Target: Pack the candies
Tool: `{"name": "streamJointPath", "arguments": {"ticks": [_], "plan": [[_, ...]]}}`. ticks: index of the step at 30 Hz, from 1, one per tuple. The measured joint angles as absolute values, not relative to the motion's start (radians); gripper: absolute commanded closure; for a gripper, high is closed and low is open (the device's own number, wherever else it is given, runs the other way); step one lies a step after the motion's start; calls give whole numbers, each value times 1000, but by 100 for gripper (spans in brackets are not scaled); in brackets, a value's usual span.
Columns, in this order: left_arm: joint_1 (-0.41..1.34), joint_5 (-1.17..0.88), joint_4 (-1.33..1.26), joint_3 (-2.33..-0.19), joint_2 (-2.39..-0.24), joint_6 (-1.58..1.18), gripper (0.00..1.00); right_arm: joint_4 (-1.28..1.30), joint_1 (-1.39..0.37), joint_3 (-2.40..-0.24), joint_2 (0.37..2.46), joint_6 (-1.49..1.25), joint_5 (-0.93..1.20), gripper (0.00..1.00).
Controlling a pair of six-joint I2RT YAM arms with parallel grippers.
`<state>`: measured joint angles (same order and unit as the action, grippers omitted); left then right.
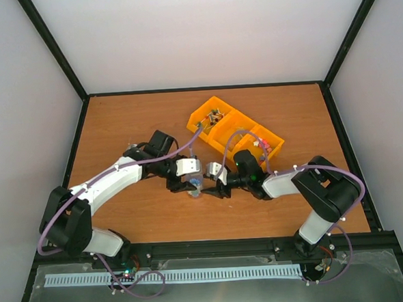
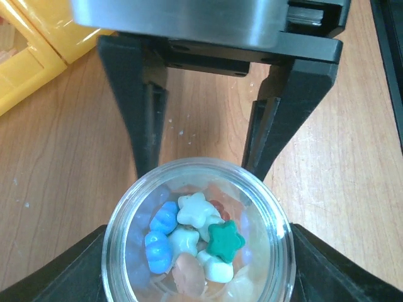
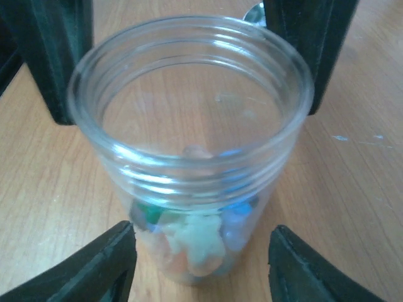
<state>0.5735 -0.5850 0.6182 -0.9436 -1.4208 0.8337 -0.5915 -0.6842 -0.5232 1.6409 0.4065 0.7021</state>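
A small clear jar (image 1: 195,186) is held up above the wooden table between both grippers. The candies (image 2: 201,242) lie in its bottom: blue, white, teal and pale pink pieces, several of them star-shaped. They also show through the jar wall in the right wrist view, candies (image 3: 198,242). My left gripper (image 2: 199,229) is shut on the jar (image 2: 195,165), its fingers (image 2: 63,277) pressed to the sides. My right gripper (image 3: 201,229) faces it from the other side and straddles the jar (image 3: 189,170). It stands open, with a gap between each of its fingers (image 3: 94,270) and the glass.
An orange compartment bin (image 1: 247,119) sits behind the grippers at centre right. Small dark items (image 1: 216,114) lie in its left compartment and pinkish bits (image 1: 261,145) in its right one. Its yellow corner (image 2: 31,56) shows in the left wrist view. Black frame rails edge the table.
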Motion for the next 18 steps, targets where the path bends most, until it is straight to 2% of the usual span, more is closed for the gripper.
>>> {"name": "streamJointPath", "arguments": {"ticks": [1,2,4,12,18], "plan": [[573,-586,620,-945,-1422,830,59,-589,-683,-524,1641,406,693,15],[573,-587,618,-945,-1423,819,59,-588,-683,-525,1640,404,687,8],[573,-589,608,-944,-1425,765,59,-598,-681,-526,1633,397,667,2],[574,-573,415,-858,-1384,469,56,-676,-681,-493,1618,350,620,0],[578,-543,340,-826,-1370,374,54,-730,-685,-485,1625,313,613,0]]}}
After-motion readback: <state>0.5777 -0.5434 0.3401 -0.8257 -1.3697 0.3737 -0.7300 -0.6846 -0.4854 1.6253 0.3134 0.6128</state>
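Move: Between the two hands is the candy-filled jar, already held by the left fingers near its rim, its middle about 3 cm below that hand point, 1 cm back and 1 cm right. From the right hand point, at its lower body, the jar's middle lies about 2 cm left and 2 cm up, level fore and aft. The orange tray's middle is some 20 cm ahead and 11 cm right of the right hand, about 6 cm lower; the scoop lies roughly 13 cm ahead and 22 cm left of the left hand, 9 cm below. Opening from about half to fully wide, the right fingers give up their closed hold on the jar's lower sides and stay around it, while that hand shifts some 1.5 cm forward and as much up. The left hand keeps its grip and swings the jar about 20 degrees counter-clockwise, tipping slightly, as it carries it about 2 cm forward towards the tray. ##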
